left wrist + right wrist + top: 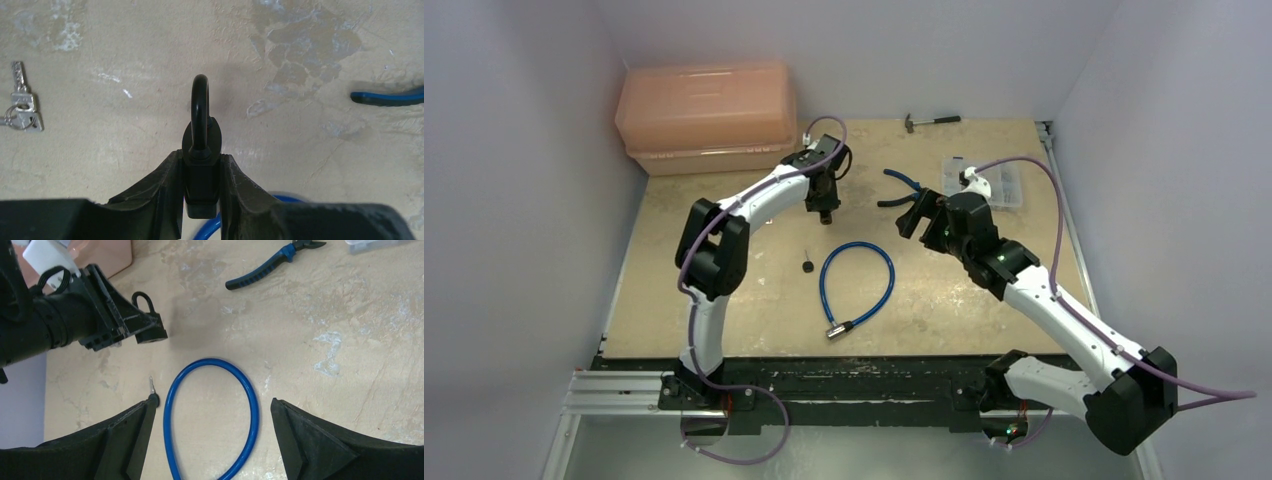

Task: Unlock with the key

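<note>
My left gripper is shut on the small black padlock and holds it above the table's far middle. In the left wrist view the padlock sits clamped between both fingers, its curved shackle pointing away. The right wrist view shows the padlock sticking out of the left gripper. The tiny key with a black head lies flat just left of the blue cable loop. My right gripper hangs open over the cable, and the key shows beside its left finger.
Blue-handled pliers lie between the two grippers. A pink lidded box stands at the back left, a hammer at the back, and a clear parts box at the right. Silver keys on a ring lie left of the padlock.
</note>
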### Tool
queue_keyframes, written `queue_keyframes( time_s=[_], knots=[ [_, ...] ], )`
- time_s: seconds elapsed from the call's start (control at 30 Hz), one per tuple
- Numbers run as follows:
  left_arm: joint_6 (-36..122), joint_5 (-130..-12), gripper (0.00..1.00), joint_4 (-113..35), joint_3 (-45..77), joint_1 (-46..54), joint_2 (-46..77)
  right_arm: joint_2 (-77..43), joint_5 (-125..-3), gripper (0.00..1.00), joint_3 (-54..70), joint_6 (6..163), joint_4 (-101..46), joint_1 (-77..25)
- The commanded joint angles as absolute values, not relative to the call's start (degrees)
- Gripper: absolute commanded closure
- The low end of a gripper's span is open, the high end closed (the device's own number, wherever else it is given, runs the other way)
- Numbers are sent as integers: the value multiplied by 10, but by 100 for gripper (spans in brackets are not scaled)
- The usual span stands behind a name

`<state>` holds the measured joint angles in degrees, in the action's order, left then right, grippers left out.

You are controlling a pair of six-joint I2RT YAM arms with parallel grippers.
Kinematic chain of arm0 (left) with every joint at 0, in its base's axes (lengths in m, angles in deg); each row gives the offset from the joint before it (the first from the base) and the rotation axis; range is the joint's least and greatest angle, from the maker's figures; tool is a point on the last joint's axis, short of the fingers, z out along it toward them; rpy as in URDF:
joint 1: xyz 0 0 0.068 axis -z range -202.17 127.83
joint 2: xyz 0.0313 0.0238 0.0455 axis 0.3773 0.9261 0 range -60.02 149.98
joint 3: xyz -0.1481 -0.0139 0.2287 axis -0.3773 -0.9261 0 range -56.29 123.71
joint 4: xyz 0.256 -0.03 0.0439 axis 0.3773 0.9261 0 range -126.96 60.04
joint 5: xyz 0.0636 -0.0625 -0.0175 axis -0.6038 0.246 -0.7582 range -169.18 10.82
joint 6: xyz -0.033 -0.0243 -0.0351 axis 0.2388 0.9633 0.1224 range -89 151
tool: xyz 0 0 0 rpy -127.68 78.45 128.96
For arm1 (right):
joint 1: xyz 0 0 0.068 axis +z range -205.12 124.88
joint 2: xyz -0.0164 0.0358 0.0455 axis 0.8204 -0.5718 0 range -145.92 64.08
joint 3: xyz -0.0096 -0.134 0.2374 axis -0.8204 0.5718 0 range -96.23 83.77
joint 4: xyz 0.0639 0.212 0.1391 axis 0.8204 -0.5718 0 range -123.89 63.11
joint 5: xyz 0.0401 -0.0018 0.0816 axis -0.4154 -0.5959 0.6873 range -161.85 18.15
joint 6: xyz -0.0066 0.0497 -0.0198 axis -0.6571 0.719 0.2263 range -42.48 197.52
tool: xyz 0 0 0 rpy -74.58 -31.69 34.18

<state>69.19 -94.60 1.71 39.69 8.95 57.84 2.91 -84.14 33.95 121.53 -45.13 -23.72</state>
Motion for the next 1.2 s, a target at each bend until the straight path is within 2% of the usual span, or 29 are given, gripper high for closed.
queue_keyframes(
  time_s=[0.0, 0.27, 0.5, 0.63, 0.7, 1.1, 1.17],
  knots=[
    [653, -946, 100, 28, 480, 81, 607, 25, -847, 5, 318, 1203, -451, -237],
    [635, -916, 98, 51, 521, 67, 666, 13, -841, 5, 321, 1195, -443, -237],
    [632, -907, 78, 43, 519, 59, 676, 10, -835, 4, 321, 1189, -437, -237],
    [627, -904, 61, 32, 516, 59, 672, 10, -833, 3, 322, 1188, -436, -237],
    [625, -904, 56, 28, 515, 58, 668, 9, -830, 3, 322, 1188, -435, -237],
    [619, -900, 42, 19, 515, 54, 642, 11, -819, 4, 322, 1168, -425, -237],
    [615, -902, 36, 13, 509, 53, 623, 16, -820, 4, 319, 1143, -417, -237]
  ],
)
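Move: The padlock is already between the left fingers, and its place on the table is about 2 cm ahead of that hand and 5 cm below it. The silver keys lie some 12 cm to the hand's left and 1 cm ahead; the black key is 8 cm back and 4 cm left. The pliers are about 18 cm right and 7 cm ahead. From the right hand, the padlock is roughly 12 cm ahead, 17 cm left and 14 cm lower. Ease the left gripper forward about 2.5 cm and down about 2 cm, keeping the padlock pinched, to set it on the table between the silver keys and the pliers. Hold there briefly, then open the fingers to roughly twice their gap so both pads come clear of the padlock's sides, creeping about 1 cm farther forward as they part. ##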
